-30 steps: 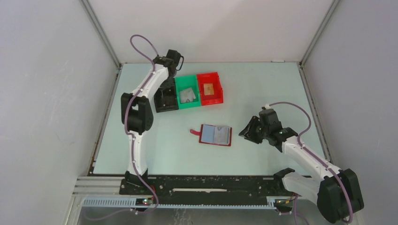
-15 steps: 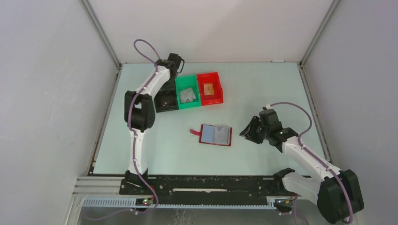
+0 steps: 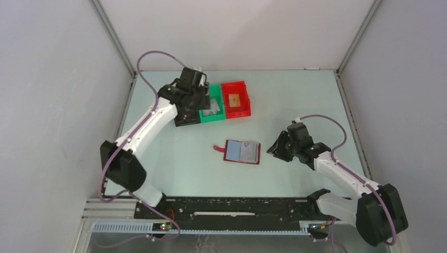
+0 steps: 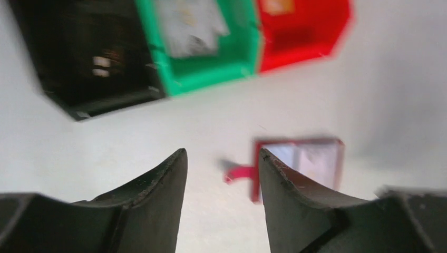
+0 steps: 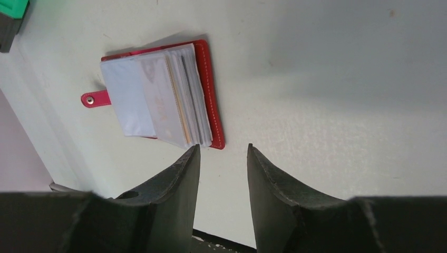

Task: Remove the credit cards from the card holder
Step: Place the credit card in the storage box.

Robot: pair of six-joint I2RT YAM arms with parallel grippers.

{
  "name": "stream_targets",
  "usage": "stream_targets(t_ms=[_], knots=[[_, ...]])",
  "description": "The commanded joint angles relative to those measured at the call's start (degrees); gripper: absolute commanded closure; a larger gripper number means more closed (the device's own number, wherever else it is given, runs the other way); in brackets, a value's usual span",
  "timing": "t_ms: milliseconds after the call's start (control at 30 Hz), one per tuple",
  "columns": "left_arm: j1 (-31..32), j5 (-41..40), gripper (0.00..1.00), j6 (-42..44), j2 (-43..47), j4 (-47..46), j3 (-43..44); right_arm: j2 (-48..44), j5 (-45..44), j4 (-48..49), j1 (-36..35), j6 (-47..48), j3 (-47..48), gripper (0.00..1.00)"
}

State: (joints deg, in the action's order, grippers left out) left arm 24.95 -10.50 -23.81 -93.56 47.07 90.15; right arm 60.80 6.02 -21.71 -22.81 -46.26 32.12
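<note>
The card holder [image 3: 242, 152] lies open on the table, dark red with a strap tab at its left. In the right wrist view [image 5: 210, 95] its clear sleeves hold pale cards, a light blue one [image 5: 125, 96] on top. A grey card [image 3: 211, 107] lies in the green bin and a tan card [image 3: 235, 99] in the red bin. My left gripper [image 3: 196, 103] is open and empty, above the black and green bins; its view [image 4: 221, 154] shows the holder [image 4: 316, 158] blurred ahead. My right gripper [image 3: 274, 149] is open and empty just right of the holder [image 5: 222, 147].
Three small bins stand in a row at the back: black [image 3: 185, 114], green [image 3: 212, 117] and red [image 3: 238, 112]. They also show in the left wrist view, black [image 4: 100, 100], green [image 4: 211, 79], red [image 4: 305, 47]. Grey walls enclose the table.
My left arm has swung its elbow down and to the left, and its gripper has moved from over the black bin toward the green bin. My right gripper has shifted slightly left.
</note>
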Motion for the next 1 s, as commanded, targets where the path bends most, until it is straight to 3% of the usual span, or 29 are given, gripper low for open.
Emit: stream_targets(t_ms=[0, 300, 533, 633, 967], knots=[[3.46, 18.26, 0.41, -3.43, 4.23, -9.34, -11.36, 2.74, -0.89, 4.8, -3.34, -2.12, 2.07, 0.53], [10.18, 32.8, 0.39, -14.06, 5.18, -28.47, -27.36, 11.2, 3.13, 12.85, -9.05, -5.13, 5.14, 0.54], [12.4, 31.46, 0.37, -16.19, 4.74, -33.36, -31.56, 16.01, 5.39, 16.64, -9.36, -5.83, 6.11, 0.54], [12.4, 34.32, 0.38, -14.41, 1.77, -32.87, -30.58, 17.82, 5.85, 17.76, -9.36, -5.84, 6.37, 0.55], [12.15, 34.45, 0.4, -20.06, -6.18, -44.1, -35.11, 23.18, 7.02, 20.57, -9.75, -6.3, 6.33, 0.55]])
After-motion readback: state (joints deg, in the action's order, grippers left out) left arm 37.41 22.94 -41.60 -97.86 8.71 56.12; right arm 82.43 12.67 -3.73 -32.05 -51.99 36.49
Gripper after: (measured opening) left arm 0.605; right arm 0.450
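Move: The open card holder lies far back and to the right of the left hand: about 12 cm back, 17 cm to its right and 18 cm below. Its loose strap is some 6 cm to the hand's right and 11 cm back. The green box sits about 9 cm ahead and 2 cm right, the red box 10 cm ahead and 15 cm right. From the right hand, the holder is about 13 cm left, 2 cm ahead and 6 cm below. Bring the open left gripper away from the boxes to the card holder, about 15 cm right with nearly as much back and down, tipping the fingers steeper and swinging them to point down to the right, some 40 degrees in all. Meanwhile slide the right gripper about 9 cm left, then ease it down over the holder's right-hand page, fingers still parted. ##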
